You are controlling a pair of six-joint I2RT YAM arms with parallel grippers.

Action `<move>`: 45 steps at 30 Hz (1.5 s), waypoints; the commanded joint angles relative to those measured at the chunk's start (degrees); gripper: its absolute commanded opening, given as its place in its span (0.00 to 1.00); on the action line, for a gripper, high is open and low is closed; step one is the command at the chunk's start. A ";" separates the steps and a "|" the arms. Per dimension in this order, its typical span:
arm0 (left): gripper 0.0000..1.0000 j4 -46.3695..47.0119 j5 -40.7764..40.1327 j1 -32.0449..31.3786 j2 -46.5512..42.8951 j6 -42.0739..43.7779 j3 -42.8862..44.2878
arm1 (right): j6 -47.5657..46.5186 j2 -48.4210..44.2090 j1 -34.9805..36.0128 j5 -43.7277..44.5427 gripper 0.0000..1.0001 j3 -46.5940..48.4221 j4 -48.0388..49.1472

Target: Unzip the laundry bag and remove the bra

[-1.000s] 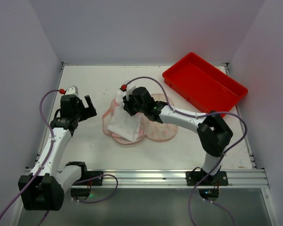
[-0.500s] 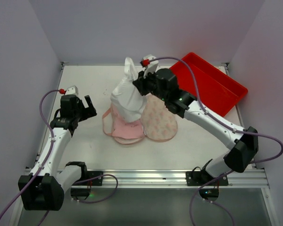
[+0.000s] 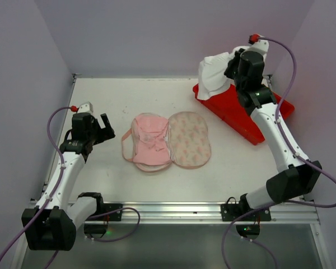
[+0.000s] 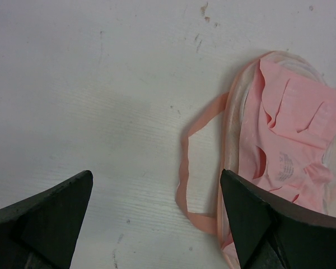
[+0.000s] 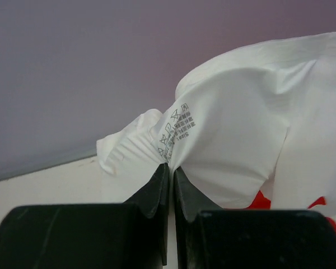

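Note:
The laundry bag (image 3: 189, 140) lies open and flat at the table's middle, its cream printed half on the right. Its left half (image 3: 150, 143) holds pink fabric, also seen in the left wrist view (image 4: 291, 134), with a pink strap loop (image 4: 182, 168) beside it. My right gripper (image 3: 231, 66) is raised at the far right, shut on the white bra (image 3: 214, 75), which hangs over the red tray's far end. In the right wrist view the jaws (image 5: 171, 168) pinch the bra (image 5: 241, 145) by its care label. My left gripper (image 3: 103, 128) is open and empty, left of the bag (image 4: 157, 175).
The red plastic tray (image 3: 252, 120) stands at the back right, under the hanging bra. Grey walls close in the table on three sides. The strap loop (image 3: 125, 147) lies on the table between my left gripper and the bag.
My right gripper lifted the white bra out of the open bag and carried it up and right to above the red tray. The left arm has not moved.

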 commanded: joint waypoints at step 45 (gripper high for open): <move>0.99 2.07 1.71 0.38 -0.76 1.12 -0.31 | -16.91 3.60 5.27 -32.11 0.99 -17.57 0.89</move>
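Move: The red box, where the held white cloth is taken, lies about 10 cm ahead of the right hand, 15 cm to its right and roughly 36 cm below. Down on the table, the opened flap of the laundry bag is some 11 cm back and 10 cm left, with the pink garment in the bag level with it and about 26 cm left of the hand. For the left hand, the box is about 25 cm ahead and 60 cm right. Swinging right and plunging about 25 cm, the right hand carries the still-pinched white cloth forward down to the red box, tipping its fingers downward and turning clockwise some 30 degrees. There the fingers open wide and release the cloth; the hand then draws back, rises about 9 cm and sweeps left towards the laundry bag, turning counter-clockwise. ##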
